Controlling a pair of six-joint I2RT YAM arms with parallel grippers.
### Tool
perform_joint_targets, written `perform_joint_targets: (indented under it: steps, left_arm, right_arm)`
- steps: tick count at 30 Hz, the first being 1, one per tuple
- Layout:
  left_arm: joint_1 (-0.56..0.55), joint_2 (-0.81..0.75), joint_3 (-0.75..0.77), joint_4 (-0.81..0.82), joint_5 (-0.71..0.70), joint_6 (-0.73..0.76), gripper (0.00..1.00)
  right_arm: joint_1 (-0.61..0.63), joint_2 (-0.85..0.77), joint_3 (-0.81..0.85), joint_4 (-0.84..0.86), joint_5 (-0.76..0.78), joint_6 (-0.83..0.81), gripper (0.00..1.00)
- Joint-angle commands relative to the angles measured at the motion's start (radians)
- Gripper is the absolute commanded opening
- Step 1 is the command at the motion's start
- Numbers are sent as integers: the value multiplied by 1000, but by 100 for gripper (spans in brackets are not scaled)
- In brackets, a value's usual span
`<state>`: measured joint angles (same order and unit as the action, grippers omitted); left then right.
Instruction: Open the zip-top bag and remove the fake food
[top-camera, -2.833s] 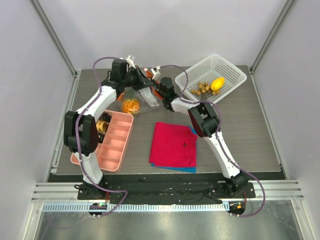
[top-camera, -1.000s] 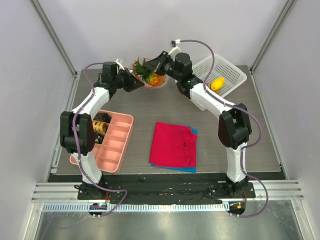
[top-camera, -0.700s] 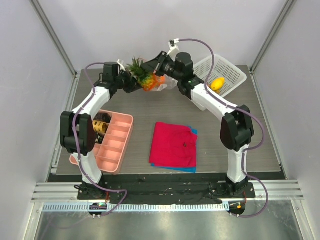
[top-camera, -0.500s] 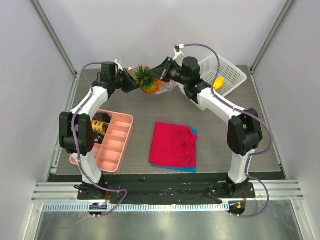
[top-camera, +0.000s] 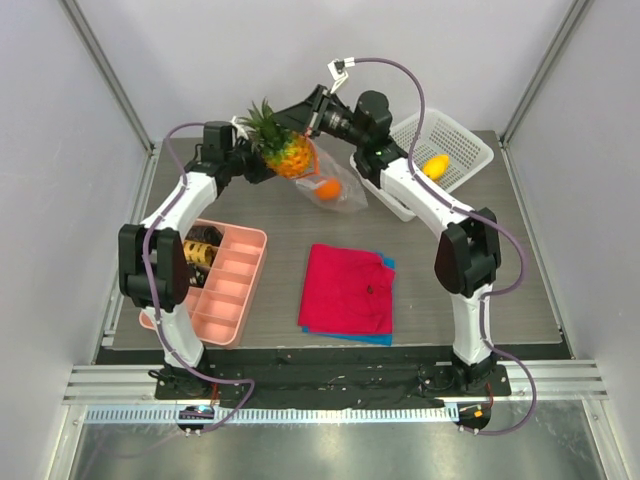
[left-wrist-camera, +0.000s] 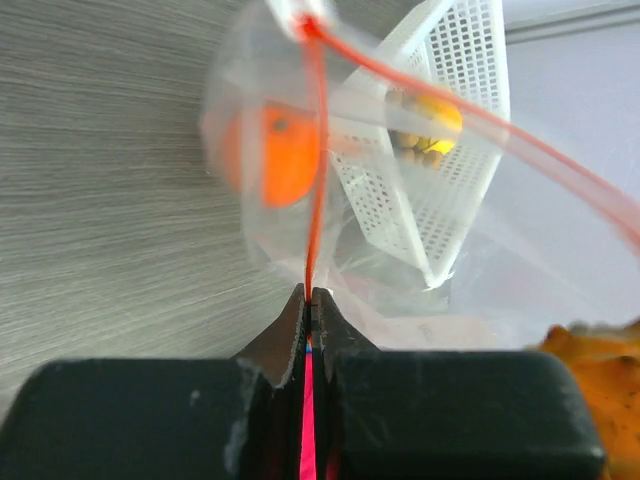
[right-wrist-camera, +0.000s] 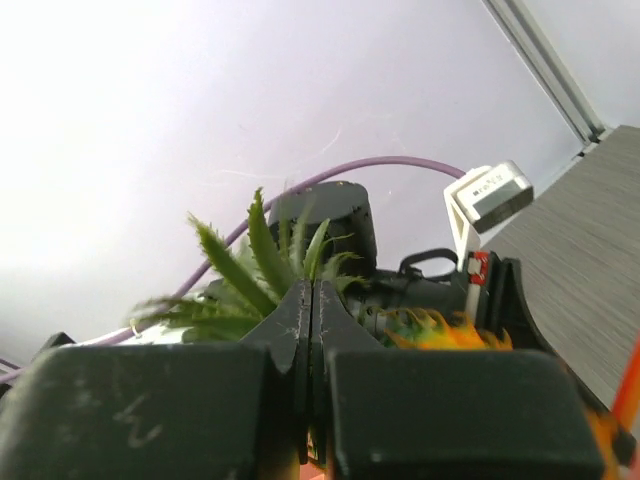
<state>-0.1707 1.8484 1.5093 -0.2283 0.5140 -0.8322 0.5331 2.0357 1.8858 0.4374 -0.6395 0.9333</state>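
The zip-top bag (top-camera: 340, 192) hangs in the air at the back of the table, held by my left gripper alone. My left gripper (top-camera: 262, 168) is shut on its orange-red zip strip (left-wrist-camera: 316, 150), which runs straight into the closed jaws (left-wrist-camera: 310, 292). My right gripper (top-camera: 308, 128) is shut on the toy pineapple's green crown; its jaws (right-wrist-camera: 311, 285) are pressed together. A toy pineapple (top-camera: 283, 152) sits at the bag's mouth between the grippers, with its green crown (right-wrist-camera: 250, 265) up and left. An orange fruit (top-camera: 325, 187) lies in the sagging bag (left-wrist-camera: 275, 155). I cannot tell whether the pineapple's base is still inside.
A white mesh basket (top-camera: 455, 140) at the back right holds a yellow fruit (top-camera: 433, 166) and small brown pieces. A pink divided tray (top-camera: 230, 285) lies at the left with dark pieces at its far end. A red cloth (top-camera: 348, 288) lies over a blue one at the centre.
Since lifting the bag off the table, the right gripper has risen and the mouth has spread. The pineapple has come up at the mouth. The bag now sags lower right with the orange fruit.
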Motion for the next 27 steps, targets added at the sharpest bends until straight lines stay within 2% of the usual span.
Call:
perform_joint_targets:
  steps: [1,6,9,13,16,22,24,27]
  left_arm:
    - [-10,-31,46,-3,-8,34,0]
    - [-3,-61,60,-34,-41,76,0]
    - [2,-75,61,-39,-52,85,0]
    - [11,-95,72,-49,-48,93,0]
    - [31,-124,77,-48,-45,93,0]
    - [71,-159,91,-52,-34,110,0]
    - [80,-158,92,-51,-31,108,0]
    - [82,-138,92,-45,-8,99,0]
  right_arm:
    - [16,-15,96,49,70,33,1]
    - [-22,-133,81,-60,130,-63,1]
    - [-77,-222,15,-124,190,-93,1]
    - [-183,-333,-178,-198,280,-154,2]
    - [-290,-364,-253,-304,316,-229,1]
    - [-481,-309,-332,-402,336,-310,1]
    - [-513,-250,-321,-430,351,-355,2]
    - [-555,-139,-236,-569,380,-427,1]
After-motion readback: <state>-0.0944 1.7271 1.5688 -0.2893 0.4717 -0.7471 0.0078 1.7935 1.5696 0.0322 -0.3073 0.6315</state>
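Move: The right hand holds the pineapple by its leaves, and the white basket lies some 35 cm to that hand's right, 14 cm ahead and about 37 cm below, with the yellow fruit in it roughly 38 cm right, 13 cm ahead and 36 cm below the hand. The orange, still in the bag, is about 11 cm right, 4 cm ahead and 33 cm below. From the left hand, which grips the bag's zip edge, the basket is roughly 34 cm right, 10 cm ahead and 17 cm down. Keeping its grip on the leaves, the right hand eases up about 3 cm, then sweeps fast to the right, some 33 cm in all and about 12 cm forward, towards the basket, sinking about 13 cm from its high point as it turns some 50 degrees clockwise and tips downward. The shut left fingers keep their pinch on the bag's edge and late on draw it up about 7 cm and a little left, away from the basket. ##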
